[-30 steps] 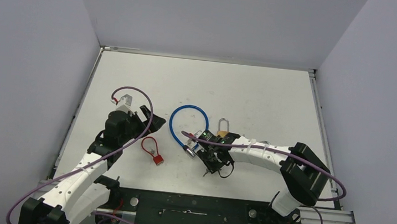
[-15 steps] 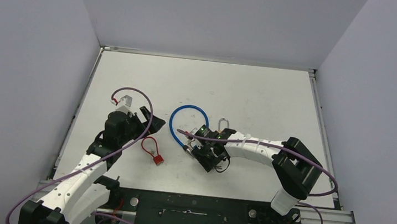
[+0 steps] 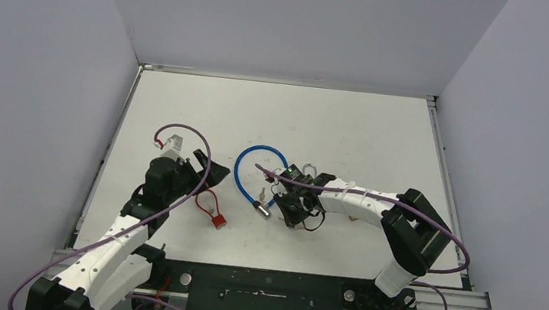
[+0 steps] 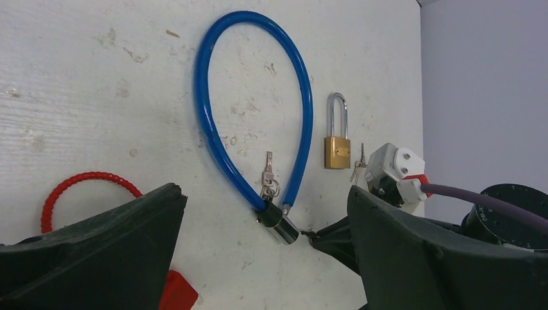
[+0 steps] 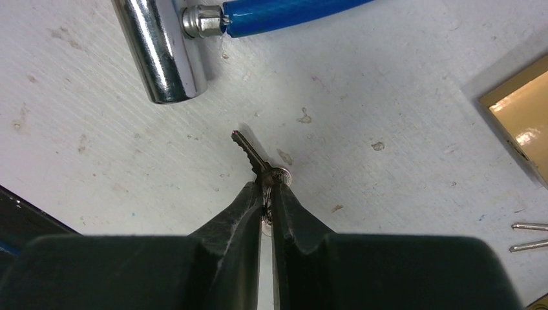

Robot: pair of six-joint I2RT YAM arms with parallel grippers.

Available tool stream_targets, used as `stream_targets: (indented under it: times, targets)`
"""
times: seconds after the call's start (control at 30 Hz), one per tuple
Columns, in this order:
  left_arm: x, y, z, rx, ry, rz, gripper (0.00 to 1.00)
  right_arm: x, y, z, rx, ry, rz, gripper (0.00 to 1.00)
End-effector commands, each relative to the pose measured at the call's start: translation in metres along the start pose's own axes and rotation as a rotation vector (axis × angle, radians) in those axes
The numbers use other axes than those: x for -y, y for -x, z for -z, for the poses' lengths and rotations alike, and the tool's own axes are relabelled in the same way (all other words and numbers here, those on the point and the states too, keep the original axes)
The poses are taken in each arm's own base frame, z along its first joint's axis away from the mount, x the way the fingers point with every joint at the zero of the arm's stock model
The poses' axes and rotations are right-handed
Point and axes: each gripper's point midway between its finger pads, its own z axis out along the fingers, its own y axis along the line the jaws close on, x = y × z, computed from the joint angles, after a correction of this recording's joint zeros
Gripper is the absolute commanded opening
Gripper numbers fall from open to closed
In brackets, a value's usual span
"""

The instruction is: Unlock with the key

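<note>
My right gripper (image 5: 268, 187) is shut on the head of a small silver key (image 5: 251, 150), which lies low against the table with its blade pointing toward the chrome lock barrel (image 5: 158, 48) of the blue cable lock (image 5: 291, 13). The barrel and the key are apart. From above, the right gripper (image 3: 293, 207) sits just right of the barrel (image 3: 263, 209) and the blue loop (image 3: 236, 172). A brass padlock (image 4: 337, 152) lies beyond the right wrist. My left gripper (image 4: 265, 194) hangs open and empty, left of the loop, over a red cable lock (image 3: 218, 221).
A bunch of keys (image 4: 268, 174) lies inside the blue loop beside the barrel. Two more key blades (image 5: 530, 236) lie near the padlock (image 5: 520, 123). The red lock's coiled cable (image 4: 84, 181) curls under my left finger. White walls enclose the table (image 3: 351, 125).
The right jaws opened, then closed on the key, and the right wrist shifted slightly toward the far side. The left arm stayed put.
</note>
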Motion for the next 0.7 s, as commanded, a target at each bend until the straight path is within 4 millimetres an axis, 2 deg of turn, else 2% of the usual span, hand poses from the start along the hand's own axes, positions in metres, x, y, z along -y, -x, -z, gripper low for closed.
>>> stream_targets:
  times: [0.0,0.1,0.2,0.33,0.67]
  targets:
    - [0.015,-0.014,0.000,-0.021,-0.102,0.097,0.95,0.003,-0.005,-0.008,0.035,-0.017,-0.053,0.01]
    - [0.028,-0.023,-0.001,-0.034,-0.184,0.171,0.95,0.005,0.005,0.000,0.115,-0.016,-0.086,0.00]
    - [0.037,-0.032,-0.002,-0.050,-0.238,0.200,0.95,0.003,0.025,0.017,0.234,0.002,-0.118,0.00]
    - [0.049,-0.034,-0.005,-0.064,-0.281,0.171,0.95,0.003,0.050,0.042,0.378,0.027,-0.158,0.00]
    - [0.108,-0.035,-0.011,-0.117,-0.493,0.056,0.92,-0.008,0.105,0.087,0.589,0.091,-0.185,0.00]
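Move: The key pinched in the right hand, almost on the table, lies about 22 cm right of the open left hand, 10 cm back and 12 cm below, and the left gripper lies the opposite way from the right hand. From the right hand, the blue lock's cylinder is 7 cm left and 2 cm ahead; the brass padlock is 11 cm ahead and 5 cm right. The red padlock sits 12 cm back and 3 cm right of the left hand, 13 cm lower. After a brief hold the right hand, keeping its pinch on the key, lifts about 7 cm, easing forward and a little left while its fingers tilt some 25 degrees to point more leftward, towards the left gripper. The left hand, still wide open and empty, swings about 7 cm right towards the key, dipping and drawing back slightly, then rising again as it rolls left-side-down and turns clockwise. ##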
